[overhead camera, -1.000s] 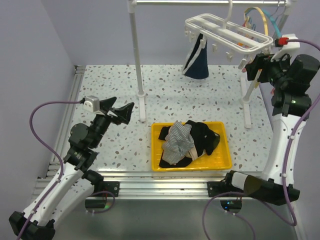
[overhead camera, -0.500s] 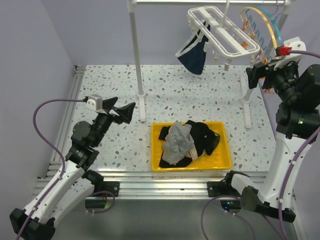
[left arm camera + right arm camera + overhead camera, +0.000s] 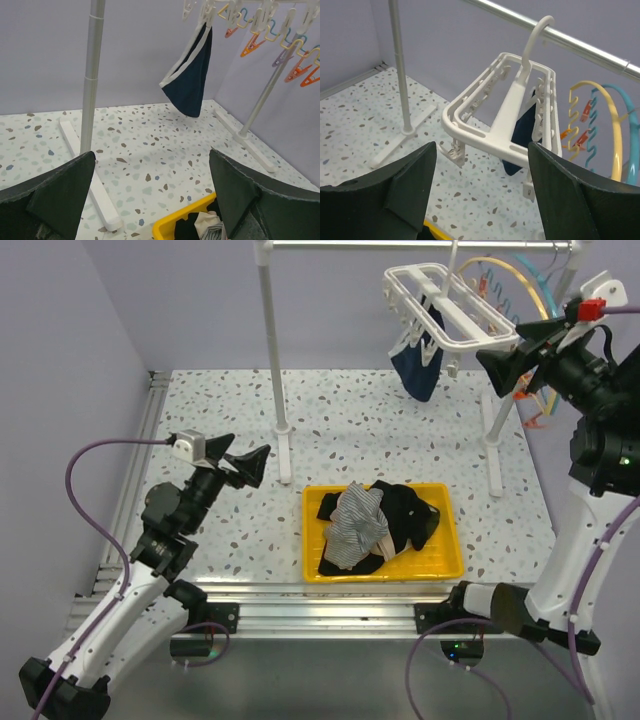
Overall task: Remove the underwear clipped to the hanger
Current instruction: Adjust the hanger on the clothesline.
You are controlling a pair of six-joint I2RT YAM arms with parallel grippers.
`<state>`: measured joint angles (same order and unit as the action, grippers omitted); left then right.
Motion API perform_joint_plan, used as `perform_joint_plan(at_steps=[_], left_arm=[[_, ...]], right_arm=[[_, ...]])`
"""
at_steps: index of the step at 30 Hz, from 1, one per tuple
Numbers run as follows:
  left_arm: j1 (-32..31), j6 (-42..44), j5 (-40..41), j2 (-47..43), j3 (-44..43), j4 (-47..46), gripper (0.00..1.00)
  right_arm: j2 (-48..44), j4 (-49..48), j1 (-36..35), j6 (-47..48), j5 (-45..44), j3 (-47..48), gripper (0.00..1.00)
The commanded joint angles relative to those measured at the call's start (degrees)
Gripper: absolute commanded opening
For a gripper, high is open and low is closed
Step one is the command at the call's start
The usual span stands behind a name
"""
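Note:
One navy blue underwear with a white trim hangs clipped to the white clip hanger on the rail; the left wrist view shows the underwear from lower down. My right gripper is raised at the hanger's right end, open, with nothing between its fingers. In the right wrist view the hanger and the navy underwear lie just ahead of my right gripper. Far from the hanger, my left gripper hangs open and empty over the table's left side. More underwear, grey striped and black, lies in the yellow tray.
The rack's left pole and right pole stand on white feet on the speckled table. Yellow and blue round hangers with orange clips hang at the rail's right end. The tray's corner shows near my left fingers.
My right gripper rose and moved in toward the right end of the hanger. The hanger swung and turned on the rail, and the navy underwear swung left, then back right. The left arm stayed still.

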<state>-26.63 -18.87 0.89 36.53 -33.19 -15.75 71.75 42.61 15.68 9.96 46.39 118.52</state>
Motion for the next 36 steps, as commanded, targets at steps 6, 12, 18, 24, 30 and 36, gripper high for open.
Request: perform_joint_plan(at_steps=[6, 12, 18, 24, 30, 36], left_arm=[[0.35, 0.51, 0.52, -1.47, -0.56, -1.65, 1.0], [0.44, -0.37, -0.36, 0.11, -0.56, -2.88, 1.0], [0.44, -1.52, -0.62, 0.21, -0.38, -3.68, 1.0], [0.44, -2.22, -0.62, -0.5, 0.41, -3.76, 1.0], [0.44, -2.66, -0.62, -0.32, 0.85, -4.29, 1.0], [0.44, -2.75, -0.62, -0.15, 0.93, -4.47, 1.0]], right_arm=[[9.55, 7.57, -9.86, -4.6, -12.45, 12.16, 0.72], [16.4, 5.21, -17.87, -3.8, -23.42, 19.81, 0.72], [23.77, -2.09, -21.47, -6.35, -32.05, 23.15, 0.7], [29.76, -5.25, -23.15, -7.85, -38.83, 26.85, 0.68], [32.75, -11.84, -23.77, -9.08, -42.43, 26.93, 0.61], [35.57, -14.48, -24.03, -11.0, -42.35, 27.81, 0.47]])
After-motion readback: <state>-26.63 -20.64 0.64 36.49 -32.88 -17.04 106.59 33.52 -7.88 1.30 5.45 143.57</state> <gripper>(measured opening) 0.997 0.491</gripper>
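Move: The white hanger's hook, slung over the rail, is about 23 cm ahead of the right hand, 5 cm to its left and roughly 3 cm above. The navy underwear hangs some 29 cm ahead, 9 cm left and 12 cm below that hand; the yellow hanger is around 19 cm ahead, 7 cm right and 5 cm below. From the idle left hand, the hook lies about 25 cm forward, 33 cm right and 25 cm higher. The white hanger's hook is what the right hand goes for: it reaches about 21 cm forward over the hanger frame, drifting some 4 cm left in the first half and dipping slightly later. The wrist turns about 15 degrees clockwise, and the open fingers narrow by roughly a third with the hook's lower end between their tips; whether they touch can't be seen. ##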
